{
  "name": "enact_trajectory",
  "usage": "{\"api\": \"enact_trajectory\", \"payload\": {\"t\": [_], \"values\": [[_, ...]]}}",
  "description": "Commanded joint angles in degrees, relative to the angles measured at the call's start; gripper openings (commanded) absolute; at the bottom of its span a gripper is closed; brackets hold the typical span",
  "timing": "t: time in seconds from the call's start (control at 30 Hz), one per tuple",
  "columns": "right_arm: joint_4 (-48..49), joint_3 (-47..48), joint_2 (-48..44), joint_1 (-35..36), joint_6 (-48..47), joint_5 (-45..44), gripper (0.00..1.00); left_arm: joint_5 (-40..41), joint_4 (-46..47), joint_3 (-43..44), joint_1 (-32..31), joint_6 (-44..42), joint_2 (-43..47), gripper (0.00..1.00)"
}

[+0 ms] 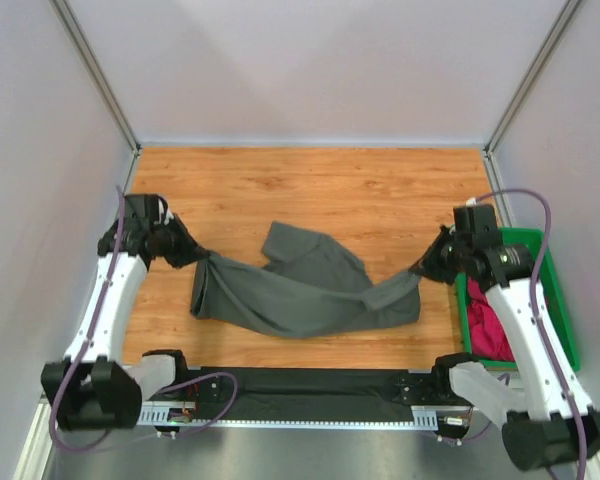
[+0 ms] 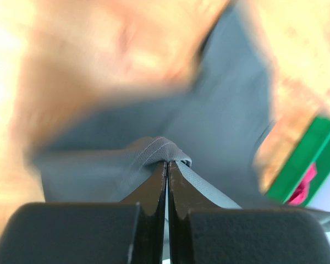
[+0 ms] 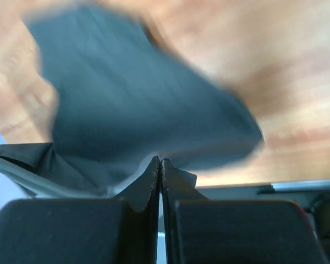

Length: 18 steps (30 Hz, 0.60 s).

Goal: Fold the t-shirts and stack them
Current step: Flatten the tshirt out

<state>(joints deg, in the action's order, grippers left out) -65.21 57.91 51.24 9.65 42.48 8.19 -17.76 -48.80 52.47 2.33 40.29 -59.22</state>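
The dark charcoal grey t-shirt [image 1: 300, 290] hangs stretched between my two grippers above the middle of the wooden table, sagging in the centre with one fold sticking up. My left gripper [image 1: 202, 256] is shut on its left end; in the left wrist view the hem [image 2: 164, 150] is pinched at the left gripper's tips [image 2: 168, 163]. At the shirt's right end my right gripper [image 1: 420, 270] is shut on the cloth [image 3: 126, 110], which bunches at the right gripper's tips [image 3: 160, 160]. The magenta-pink t-shirt [image 1: 488, 328] lies crumpled in the green tray.
A green plastic tray [image 1: 558, 300] stands at the table's right edge beside the right arm, also seen in the left wrist view [image 2: 305, 159]. White walls close in the table on three sides. A black rail [image 1: 310, 380] runs along the near edge.
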Motion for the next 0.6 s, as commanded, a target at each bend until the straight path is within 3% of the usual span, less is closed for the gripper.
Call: {"api": "enact_trajectory", "payload": {"t": [0.0, 0.1, 0.13, 0.2, 0.23, 0.3, 0.33, 0.4, 0.5, 0.57], "values": [[10.1, 11.1, 11.9, -0.9, -1.5, -3.4, 0.0, -1.5, 7.4, 10.8, 0.2, 0.3, -10.1, 0.0], [14.6, 25.6, 23.3, -2.2, -3.3, -4.6, 0.0, -2.0, 8.1, 26.2, 0.1, 0.7, -20.3, 0.0], [13.9, 34.4, 26.5, -2.4, -4.1, -5.6, 0.0, -3.2, 8.1, 35.4, 0.1, 0.8, -23.1, 0.0], [11.8, 45.5, 35.7, -4.1, -5.1, -6.0, 0.0, -4.6, 6.9, 45.6, 0.1, 1.4, -31.6, 0.0], [10.0, 56.2, 38.2, -4.9, -5.1, -4.9, 0.0, -6.6, 7.0, 55.2, 0.1, 2.0, -34.2, 0.0], [7.9, 66.3, 44.5, -6.6, -4.9, -5.0, 0.0, -8.6, 7.7, 63.9, 0.1, 3.4, -40.7, 0.0], [5.6, 76.7, 46.4, -7.1, -4.7, -5.1, 0.0, -10.5, 8.7, 70.8, 0.1, 4.6, -42.4, 0.0], [2.3, 85.1, 50.2, -8.3, -4.4, -5.5, 0.0, -11.8, 9.8, 76.8, 0.1, 5.8, -45.0, 0.0], [3.1, 86.3, 47.5, -9.1, -3.7, -3.8, 0.0, -12.3, 13.5, 75.3, 0.1, 6.8, -43.2, 0.0], [5.1, 76.3, 43.3, -9.1, -3.7, -3.2, 0.0, -12.0, 14.3, 72.4, 0.2, 5.1, -39.8, 0.0]]}}
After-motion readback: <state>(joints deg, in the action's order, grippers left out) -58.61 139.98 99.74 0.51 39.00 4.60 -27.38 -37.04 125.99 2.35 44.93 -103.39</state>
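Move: The t-shirt is stretched between the two shut grippers, its loose body some 8 cm ahead and 26 cm right of the left hand, and about 12 cm ahead and 21 cm left of the right, roughly 15 cm below them. Straight ahead, the table's far edge lies about 40 cm beyond the left hand and 45 cm beyond the right. The green bin is about 26 cm right of the right hand, level with it fore and aft. The grey t-shirt, still pinched near two ends, is flung forward and up by both arms together: a fast sweep of about 25 cm outward over the far half of the table and nearly 30 cm up. The forward travel leads, then the hands mostly climb, the right drawing back slightly at the end. Both wrists tip up some 40 degrees towards level, with the fingers kept shut. ##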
